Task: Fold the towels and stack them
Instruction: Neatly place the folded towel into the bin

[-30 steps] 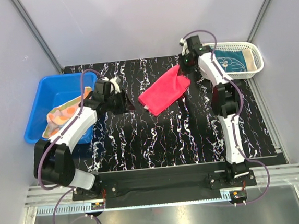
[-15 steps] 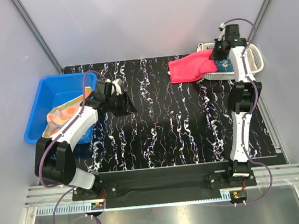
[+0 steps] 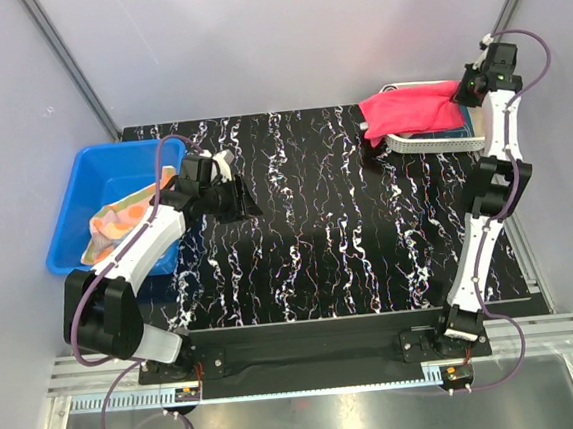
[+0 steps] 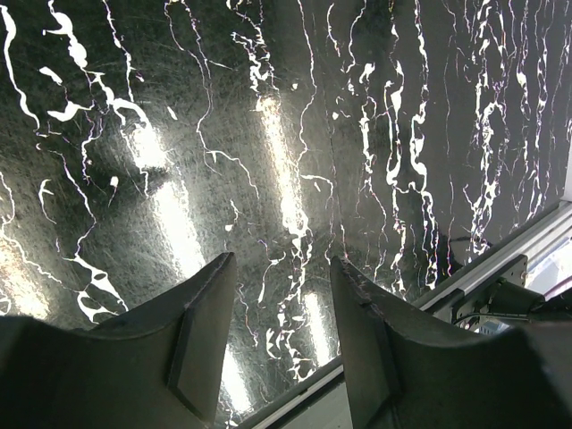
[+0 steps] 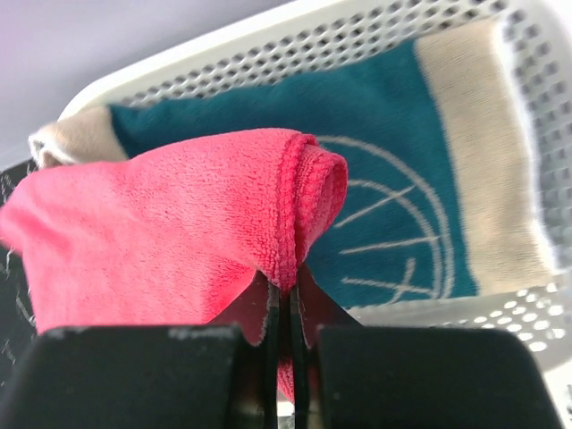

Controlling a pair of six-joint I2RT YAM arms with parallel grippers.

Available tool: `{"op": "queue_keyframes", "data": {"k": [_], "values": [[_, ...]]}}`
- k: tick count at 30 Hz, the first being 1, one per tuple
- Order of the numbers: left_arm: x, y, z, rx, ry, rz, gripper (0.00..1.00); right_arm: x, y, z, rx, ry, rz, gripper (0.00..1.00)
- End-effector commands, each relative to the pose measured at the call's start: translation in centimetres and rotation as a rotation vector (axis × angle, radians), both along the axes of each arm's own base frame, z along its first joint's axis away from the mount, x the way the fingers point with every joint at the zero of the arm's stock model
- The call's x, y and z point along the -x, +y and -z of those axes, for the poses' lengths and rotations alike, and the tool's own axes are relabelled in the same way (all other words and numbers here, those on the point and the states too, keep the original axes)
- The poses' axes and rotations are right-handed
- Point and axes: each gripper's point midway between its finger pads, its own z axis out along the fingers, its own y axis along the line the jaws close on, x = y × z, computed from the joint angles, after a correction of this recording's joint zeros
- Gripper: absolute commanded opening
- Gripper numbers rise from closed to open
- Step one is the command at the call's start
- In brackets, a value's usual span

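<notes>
My right gripper (image 3: 462, 92) (image 5: 284, 284) is shut on the folded pink-red towel (image 3: 410, 111) (image 5: 170, 223). It holds the towel over the white basket (image 3: 441, 143) (image 5: 268, 49) at the back right. A folded teal towel (image 5: 393, 170) with white lines and a beige edge lies flat in that basket, under the pink-red one. The orange-peach towel (image 3: 118, 216) lies crumpled in the blue bin (image 3: 88, 182) on the left. Beside that bin, low over the black mat, my left gripper (image 3: 243, 196) (image 4: 284, 295) is open with nothing between its fingers.
A black mat (image 3: 318, 232) (image 4: 268, 134) with white marbling covers the table. Grey walls close in the sides and back. The metal frame rail (image 4: 500, 268) shows past the mat's edge in the left wrist view.
My right arm has swung from the mat's middle back and right, carrying the pink-red towel over the basket. The left arm has stayed in place, its jaws widening slightly.
</notes>
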Motion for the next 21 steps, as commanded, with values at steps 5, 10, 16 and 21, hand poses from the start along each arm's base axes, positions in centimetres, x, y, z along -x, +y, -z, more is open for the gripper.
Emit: {"op": "queue_keyframes", "data": {"k": [5,10,16,21], "values": [[-0.6,-0.5,-3.2,0.033,-0.094,0.027,0.52,-2.4,-4.4,-6.1,0.142,-0.216,0.051,0.00],[-0.8,-0.2,-2.9,0.007,-0.086,0.017,0.52,-3.2,-6.7,-4.2,0.198,-0.214,0.094,0.00],[-1.3,0.0,-2.2,-0.016,-0.070,0.006,0.53,-4.4,-7.3,-2.2,0.184,-0.246,0.066,0.40],[-1.5,0.2,-1.6,-0.033,-0.056,-0.008,0.53,-4.4,-9.0,-3.0,0.223,-0.265,0.159,0.60]]}}
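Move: The right hand, shut on one end of the folded pink towel, hangs over the near part of the bin: the bin's middle is about 8 cm ahead, 2 cm to the left and some 10 cm below. The pink towel's middle trails about 13 cm left, level with the hand and 4 cm lower; the teal towel in the bin is 8 cm ahead, 1 cm left and 12 cm below. From the left hand the bin lies some 36 cm ahead and 52 cm right. Carry the right gripper on about 7 cm to the right and 3 to 4 cm forward, drawing the towel's trailing end over the bin's left rim. Rise a couple of centimetres at first, tipping the fingertips up some 10 degrees, then sink about 3.5 cm towards the bin while opening the fingers past halfway to let go of the towel. ##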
